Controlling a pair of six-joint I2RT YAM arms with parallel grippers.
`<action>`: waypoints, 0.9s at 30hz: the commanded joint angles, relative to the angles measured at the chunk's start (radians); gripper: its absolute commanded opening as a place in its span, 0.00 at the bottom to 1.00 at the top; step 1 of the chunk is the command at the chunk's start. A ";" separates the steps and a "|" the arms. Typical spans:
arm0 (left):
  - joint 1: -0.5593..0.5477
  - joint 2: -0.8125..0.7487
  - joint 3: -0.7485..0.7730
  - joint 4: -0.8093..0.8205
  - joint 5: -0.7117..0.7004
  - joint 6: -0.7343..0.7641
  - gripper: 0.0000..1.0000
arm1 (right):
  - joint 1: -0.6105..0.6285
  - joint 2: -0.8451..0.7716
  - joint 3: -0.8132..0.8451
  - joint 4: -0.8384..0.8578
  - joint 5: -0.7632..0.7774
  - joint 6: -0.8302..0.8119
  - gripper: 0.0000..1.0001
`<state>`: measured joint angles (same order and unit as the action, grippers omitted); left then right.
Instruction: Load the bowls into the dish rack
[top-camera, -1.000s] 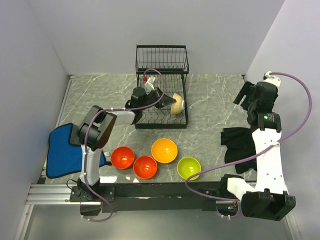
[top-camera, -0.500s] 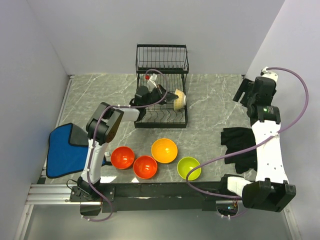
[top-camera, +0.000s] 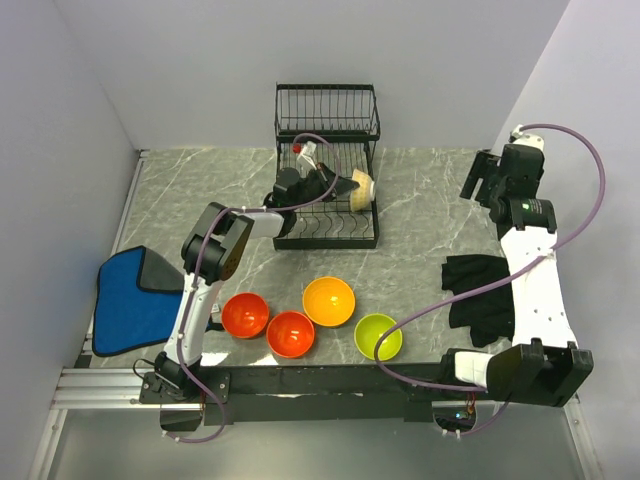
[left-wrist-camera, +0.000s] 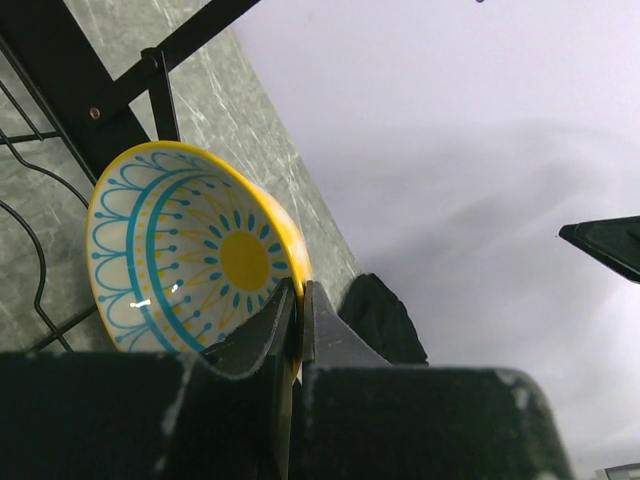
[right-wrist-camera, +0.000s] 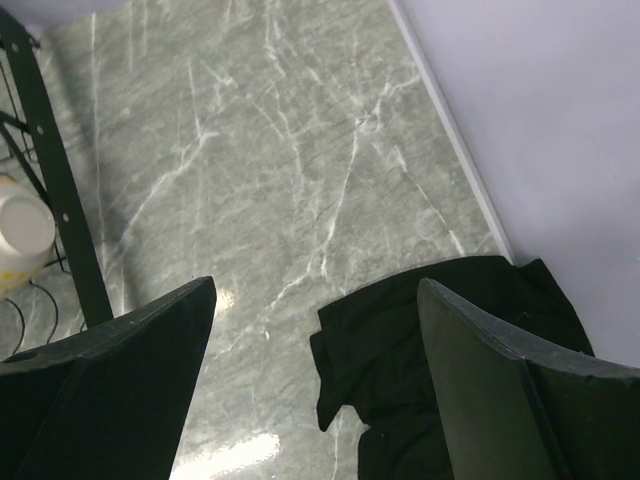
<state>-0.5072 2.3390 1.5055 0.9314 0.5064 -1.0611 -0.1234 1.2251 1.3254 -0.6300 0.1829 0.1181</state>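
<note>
My left gripper (top-camera: 335, 184) reaches into the lower tier of the black wire dish rack (top-camera: 326, 112) and is shut on the rim of the cream bowl with the blue-yellow pattern (top-camera: 361, 190). In the left wrist view that bowl (left-wrist-camera: 180, 255) stands on edge against the rack wires (left-wrist-camera: 60, 95), its rim pinched between my fingers (left-wrist-camera: 270, 330). Two red-orange bowls (top-camera: 245, 314) (top-camera: 290, 333), an orange bowl (top-camera: 329, 301) and a lime green bowl (top-camera: 378, 336) sit on the table near the front. My right gripper (right-wrist-camera: 315, 290) is open and empty, high at the right.
A blue folded cloth (top-camera: 130, 300) lies at the left edge. A black cloth (top-camera: 480, 295) lies on the marble table (top-camera: 420, 220) at the right, also in the right wrist view (right-wrist-camera: 450, 340). Grey walls close the table on three sides.
My left gripper has pushed further back into the rack with the patterned bowl. The rack shifted slightly. My right arm has moved slightly back.
</note>
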 joint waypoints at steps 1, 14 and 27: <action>0.006 -0.039 0.012 0.152 -0.051 0.029 0.01 | 0.033 0.014 0.040 0.018 0.004 -0.020 0.89; -0.079 0.012 0.016 0.253 -0.103 0.130 0.01 | 0.143 0.050 0.026 0.030 0.009 -0.028 0.91; -0.079 0.086 0.070 0.236 -0.134 0.182 0.01 | 0.209 0.062 0.028 0.041 0.046 -0.069 0.93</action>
<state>-0.5755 2.4058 1.5063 1.1202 0.3798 -0.9173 0.0639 1.2781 1.3254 -0.6285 0.1989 0.0784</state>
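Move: My left hand already pinches the patterned bowl by its rim. The bowl's middle hangs about 6 cm below, 3 cm to the right and 2 cm ahead, while the right end of the dish rack's lower tray lies roughly 11 cm below, level ahead and 5 cm right. From my open right hand the bowl is some 28 cm left, 11 cm ahead and 16 cm lower; the black cloth is about 10 cm back, 1 cm right, 28 cm lower. Keeping the rim pinched, my left hand stays almost in place, then eases about 2.5 cm right, dipping back and up a centimetre before returning, and rolls some 10 degrees so its forward side lifts; the bowl bears on the rack's right side. Meanwhile my right hand swings about 6 cm left towards the bowl, sinking slightly and turning counter-clockwise, fingers staying wide open and touching nothing. ##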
